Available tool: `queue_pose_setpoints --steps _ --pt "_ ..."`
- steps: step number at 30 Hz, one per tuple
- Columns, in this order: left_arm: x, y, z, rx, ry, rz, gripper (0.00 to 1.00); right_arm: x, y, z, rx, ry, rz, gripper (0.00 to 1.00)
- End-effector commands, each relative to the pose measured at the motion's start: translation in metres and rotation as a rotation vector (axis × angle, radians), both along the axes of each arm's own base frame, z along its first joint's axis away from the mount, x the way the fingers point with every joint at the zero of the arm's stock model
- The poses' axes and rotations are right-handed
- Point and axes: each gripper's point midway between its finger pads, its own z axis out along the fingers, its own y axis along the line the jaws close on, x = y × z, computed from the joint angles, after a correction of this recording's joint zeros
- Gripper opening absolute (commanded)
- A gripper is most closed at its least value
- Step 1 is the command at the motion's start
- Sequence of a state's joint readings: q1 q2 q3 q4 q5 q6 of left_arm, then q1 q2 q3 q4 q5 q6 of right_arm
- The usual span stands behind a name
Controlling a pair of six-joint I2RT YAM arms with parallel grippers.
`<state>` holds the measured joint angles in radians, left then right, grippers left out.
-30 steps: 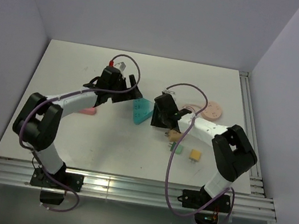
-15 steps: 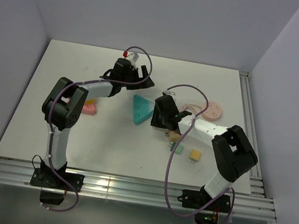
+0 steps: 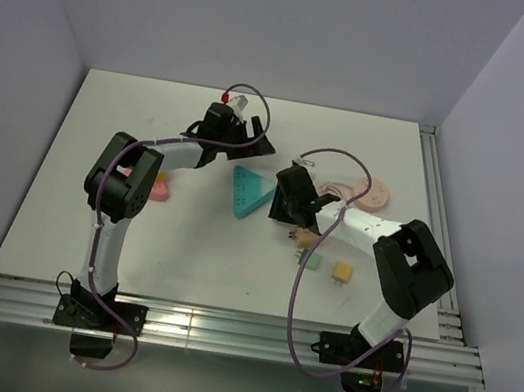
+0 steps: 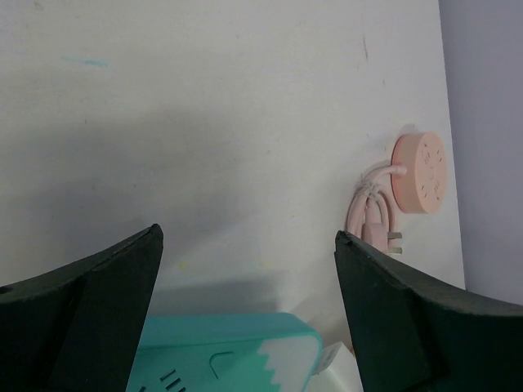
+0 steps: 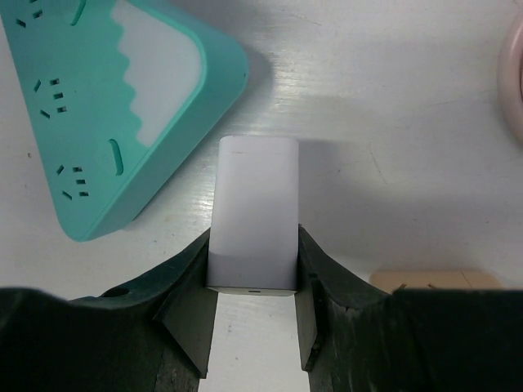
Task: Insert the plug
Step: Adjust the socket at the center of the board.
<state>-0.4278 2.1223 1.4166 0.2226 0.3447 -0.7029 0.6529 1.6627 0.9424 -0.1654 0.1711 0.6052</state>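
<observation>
A teal triangular power strip (image 3: 247, 192) lies flat at mid-table, its socket holes facing up (image 5: 106, 106). My right gripper (image 5: 255, 237) is shut on a white plug (image 5: 255, 204), gripping its rear end just off the strip's right corner. In the top view that gripper (image 3: 286, 203) sits right beside the strip and hides the plug. Behind the strip, my left gripper (image 3: 252, 139) hangs open with nothing between its fingers (image 4: 90, 310). The strip's edge (image 4: 221, 355) shows low between them.
A round pink socket (image 3: 374, 193) with coiled cable and plug (image 4: 377, 229) lies at the back right. A tan plug (image 3: 306, 236), a green one (image 3: 310, 258) and a yellow one (image 3: 341, 270) sit under the right arm. A pink block (image 3: 153, 189) lies left.
My left gripper has drawn back from the strip's left side to behind it, and its elbow has swung in. The right gripper has edged slightly right, still holding the plug.
</observation>
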Motion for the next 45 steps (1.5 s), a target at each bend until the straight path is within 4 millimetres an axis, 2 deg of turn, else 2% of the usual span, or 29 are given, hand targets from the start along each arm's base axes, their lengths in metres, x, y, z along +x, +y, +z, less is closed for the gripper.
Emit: queue_pose_setpoints --steps 1,6,16,25,39,40,45 --pt "-0.008 -0.001 0.003 -0.036 0.009 -0.015 0.91 0.017 -0.001 0.025 0.035 -0.079 -0.049 0.00" --pt "-0.023 0.005 0.000 -0.023 0.032 -0.021 0.91 0.017 -0.004 0.025 0.035 -0.083 -0.056 0.00" --pt "-0.036 0.016 -0.009 0.028 0.073 -0.007 0.91 0.018 -0.006 0.026 0.033 -0.086 -0.057 0.00" --pt "-0.047 0.017 -0.005 0.029 0.089 -0.025 0.91 0.020 -0.010 0.025 0.033 -0.090 -0.075 0.00" --pt "-0.090 0.021 -0.007 0.050 0.118 -0.042 0.90 0.024 -0.004 0.027 0.049 -0.097 -0.044 0.00" --pt "-0.096 0.022 -0.012 0.054 0.131 -0.041 0.90 0.024 -0.003 0.028 0.051 -0.099 -0.040 0.00" --pt "-0.116 0.021 -0.006 0.042 0.119 -0.045 0.90 0.025 0.006 0.028 0.072 -0.096 0.001 0.00"
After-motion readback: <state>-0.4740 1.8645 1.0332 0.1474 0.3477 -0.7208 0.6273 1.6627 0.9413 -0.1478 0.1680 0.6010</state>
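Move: The left hand hangs open beyond the teal socket, whose middle lies about 14 cm back from it, roughly 1 cm to its left and some 7 cm lower. From that hand the white plug in the right gripper is about 17 cm back and 7 cm right. The right hand has the socket about 8 cm to its left, 3 cm ahead and slightly lower; the beige plug sits 8 cm right of that hand and 4 cm back. With its still-open fingers the left hand comes onto the far left part of the socket and pushes it back towards the base, turning it counter-clockwise. The hand first sinks about 3.5 cm while easing back, then keeps drawing back at that height, about 11 cm in all, its fingers tilting some 10 degrees further down. The right hand keeps its grip on the white plug, nearly still. ##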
